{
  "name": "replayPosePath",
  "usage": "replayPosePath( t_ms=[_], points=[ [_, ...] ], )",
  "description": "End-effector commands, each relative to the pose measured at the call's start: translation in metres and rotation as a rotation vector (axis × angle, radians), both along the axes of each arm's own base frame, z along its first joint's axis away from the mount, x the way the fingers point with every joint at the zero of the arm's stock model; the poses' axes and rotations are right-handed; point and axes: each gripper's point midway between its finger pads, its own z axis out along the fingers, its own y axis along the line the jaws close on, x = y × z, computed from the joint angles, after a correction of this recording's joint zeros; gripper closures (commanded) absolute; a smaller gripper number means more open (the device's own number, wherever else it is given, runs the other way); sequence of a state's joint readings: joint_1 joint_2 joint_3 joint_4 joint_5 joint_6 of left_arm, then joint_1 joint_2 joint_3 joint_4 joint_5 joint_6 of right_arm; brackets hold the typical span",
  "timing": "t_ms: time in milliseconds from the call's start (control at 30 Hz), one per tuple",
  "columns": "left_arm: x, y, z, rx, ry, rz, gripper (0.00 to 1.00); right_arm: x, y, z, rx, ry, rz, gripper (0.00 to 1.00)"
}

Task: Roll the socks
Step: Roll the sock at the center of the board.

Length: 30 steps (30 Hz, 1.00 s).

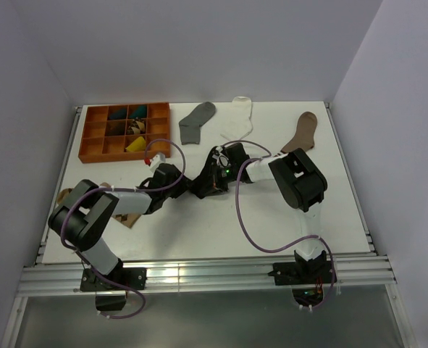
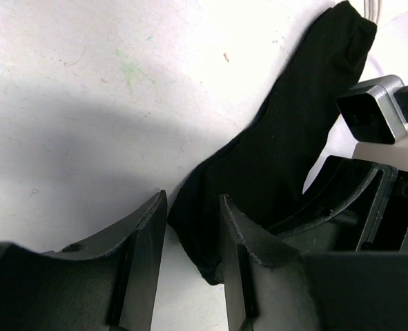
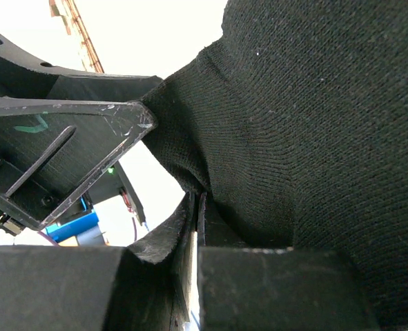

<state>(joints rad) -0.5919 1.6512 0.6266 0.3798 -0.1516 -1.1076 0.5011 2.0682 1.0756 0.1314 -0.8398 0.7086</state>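
The black sock point(image 2: 286, 138) lies on the white table, running from upper right down to between my left fingers. My left gripper point(image 2: 192, 200) stands open astride the sock's lower end, which rests against the right-hand finger point(image 2: 241, 262). My right gripper point(image 3: 198, 196) is shut, pinching a fold of the black sock point(image 3: 314, 124) at its tips. From above, both grippers point(image 1: 192, 185) point(image 1: 214, 180) meet at the table's middle and hide the black sock. The grey sock point(image 1: 197, 121) and the white sock point(image 1: 240, 116) lie flat at the back.
An orange compartment tray point(image 1: 90, 134) sits at the back left. A brown sock point(image 1: 300, 132) lies at the back right. A tan patterned sock point(image 1: 130, 217) peeks from under my left arm. Grey walls enclose the table.
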Motion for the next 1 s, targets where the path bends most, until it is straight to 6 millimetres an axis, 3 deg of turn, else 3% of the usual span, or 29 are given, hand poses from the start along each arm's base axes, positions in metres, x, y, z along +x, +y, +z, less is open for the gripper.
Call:
replayPosePath(
  t_ms=[0, 333, 567, 833, 967],
  points=[
    [0.004, -0.001, 0.002, 0.006, 0.02, 0.031, 0.59, 0.008, -0.006, -0.013, -0.063, -0.017, -0.021, 1.0],
    [0.005, 0.0, -0.001, 0.038, 0.055, 0.036, 0.76, 0.009, -0.007, -0.016, -0.075, -0.03, -0.016, 1.0],
    [0.009, -0.002, 0.002, 0.087, 0.085, 0.013, 1.0, 0.009, -0.005, -0.014, -0.066, -0.042, -0.015, 1.0],
    [-0.003, 0.01, -0.014, 0.25, 0.24, -0.021, 1.0, 0.01, -0.004, -0.015, -0.037, -0.022, -0.062, 0.99],
    [0.006, 0.009, -0.013, 0.319, 0.273, -0.037, 1.0, 0.011, -0.007, -0.016, -0.057, -0.042, -0.08, 0.95]
  ],
)
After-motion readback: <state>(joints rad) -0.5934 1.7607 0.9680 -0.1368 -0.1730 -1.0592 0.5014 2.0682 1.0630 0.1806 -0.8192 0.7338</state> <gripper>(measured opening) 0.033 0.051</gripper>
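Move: The left hand's half-open fingers already straddle the loose left edge of the black sock, its centre about 1 cm ahead, 1 cm to the right and 1 cm below. The grey sock lies roughly 23 cm ahead and 3 cm right of the left hand, the white sock some 24 cm ahead and 16 cm right, both about 2 cm lower. The right hand already grips the black sock; that left edge is about 7 cm to its left and 3 cm ahead, near its own height. Closing almost on the spot, the left fingers go from under half open to shut and pinch the black sock's left edge. The left hand then eases about 1 cm forward and slightly down, its fingers tipping downward and its left side rising, some 15 degrees of turn in all. The right hand stays in place and keeps its pinch on the sock. ##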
